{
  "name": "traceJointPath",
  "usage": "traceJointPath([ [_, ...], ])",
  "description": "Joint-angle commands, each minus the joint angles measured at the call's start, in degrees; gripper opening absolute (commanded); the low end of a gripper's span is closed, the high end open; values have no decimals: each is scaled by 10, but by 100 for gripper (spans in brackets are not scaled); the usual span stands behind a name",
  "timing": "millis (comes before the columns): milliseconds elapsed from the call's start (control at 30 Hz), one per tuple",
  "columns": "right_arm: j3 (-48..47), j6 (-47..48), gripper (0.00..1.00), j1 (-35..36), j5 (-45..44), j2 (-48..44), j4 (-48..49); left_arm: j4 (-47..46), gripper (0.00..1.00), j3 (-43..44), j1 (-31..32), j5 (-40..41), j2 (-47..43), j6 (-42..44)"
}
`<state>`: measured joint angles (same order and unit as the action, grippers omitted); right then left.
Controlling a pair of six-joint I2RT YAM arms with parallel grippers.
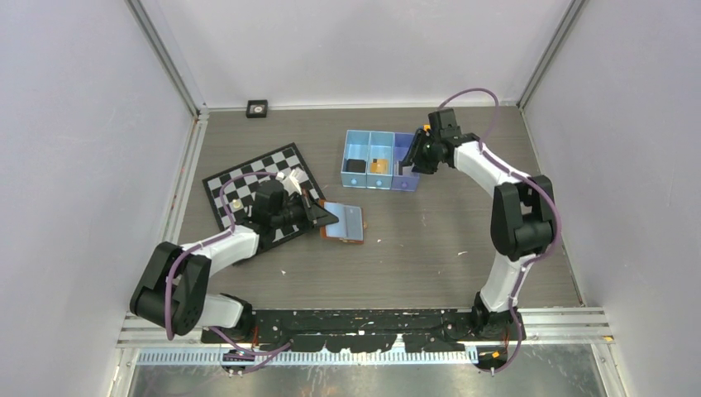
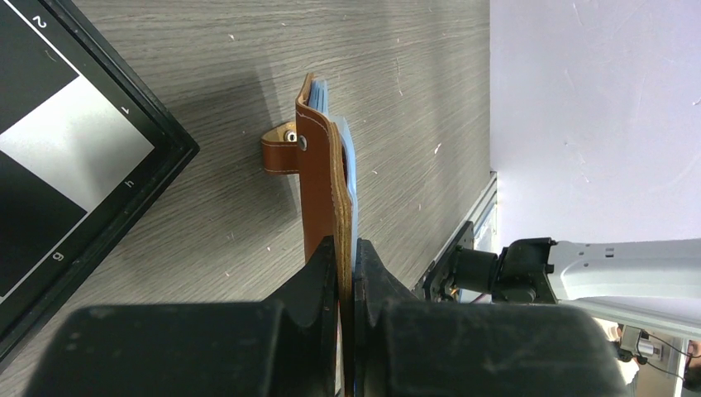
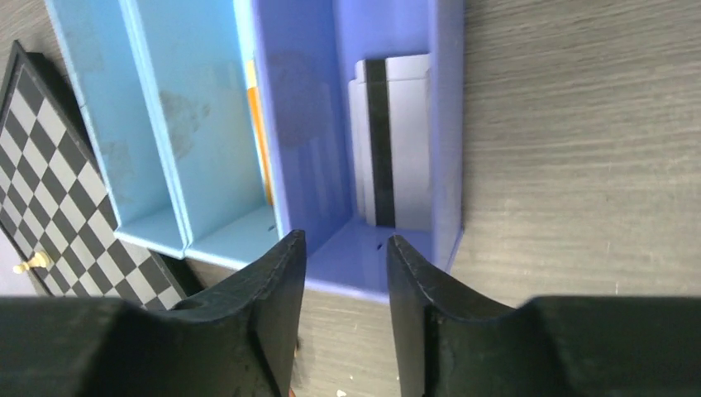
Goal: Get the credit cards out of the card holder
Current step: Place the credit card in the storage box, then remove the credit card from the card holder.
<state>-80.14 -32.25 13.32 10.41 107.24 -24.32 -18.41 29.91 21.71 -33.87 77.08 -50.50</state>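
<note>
The brown card holder (image 1: 350, 234) is held open above the table right of the chessboard, its pale blue inner sleeves (image 1: 347, 217) showing. My left gripper (image 1: 324, 217) is shut on its near edge. In the left wrist view the card holder (image 2: 318, 190) stands edge-on between the fingers, the blue sleeves (image 2: 347, 161) against its right face and the left gripper (image 2: 347, 248) clamped on both. My right gripper (image 1: 411, 157) hangs open over the tray's right compartment. A grey credit card (image 3: 409, 141) with a black stripe lies in that compartment, beyond the empty right gripper (image 3: 343, 244).
The blue three-compartment tray (image 1: 369, 133) holds a dark item (image 1: 355, 165) on the left and a yellow-orange block (image 1: 379, 166) in the middle. A chessboard (image 1: 248, 178) with a few pieces lies under my left arm. Walls enclose the table on three sides.
</note>
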Motion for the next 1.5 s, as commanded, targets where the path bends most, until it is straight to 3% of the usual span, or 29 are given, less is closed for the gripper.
traceJointPath([
  [0,28,1,50,52,-62,-123,15,-7,0,21,-2,-5,2,7],
  [200,132,15,64,174,-154,-245,50,-7,0,21,-2,-4,4,10],
  [400,332,-25,81,191,-164,-373,170,-5,0,19,-2,1,0,21],
  [500,392,-34,82,191,-175,-406,212,-12,0,10,-2,5,-10,22],
  [733,415,-71,84,191,-161,-374,276,-7,0,13,16,56,-31,17],
  [900,436,-96,83,191,-133,-369,316,35,0,86,60,88,3,-6],
  [1033,445,-99,82,191,-129,-380,327,61,0,132,63,76,39,25],
  [1300,468,-111,82,190,-102,-386,374,-94,0,73,63,-7,11,-20],
  [1467,485,-122,87,191,-78,-414,395,-181,0,28,63,-24,-35,-66],
])
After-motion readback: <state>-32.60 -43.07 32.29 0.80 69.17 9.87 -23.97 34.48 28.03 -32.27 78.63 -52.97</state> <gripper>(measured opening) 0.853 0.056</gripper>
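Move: My right hand is just above the storage box, with the purple compartment about 5 cm ahead, 2 cm left and 6 cm below. The box's middle compartment, with the orange card, is some 10 cm left and 5 cm ahead. The card holder I'm going back to is roughly 16 cm back and 20 cm left, about level. My left hand grips it, its middle 3 cm right and 1 cm back of those fingers; the purple compartment lies 21 cm ahead and 20 cm right. I hop my right hand out of the purple compartment, up about 9 cm while drawing back and left, then sink again beside the card holder, about 15 cm back in all, and edge left towards it. On the way the half-open fingers spread wide and tip up some 20 degrees. Late on, my left hand carries the still-pinched holder about 4 cm right and 4 cm up to meet them. ##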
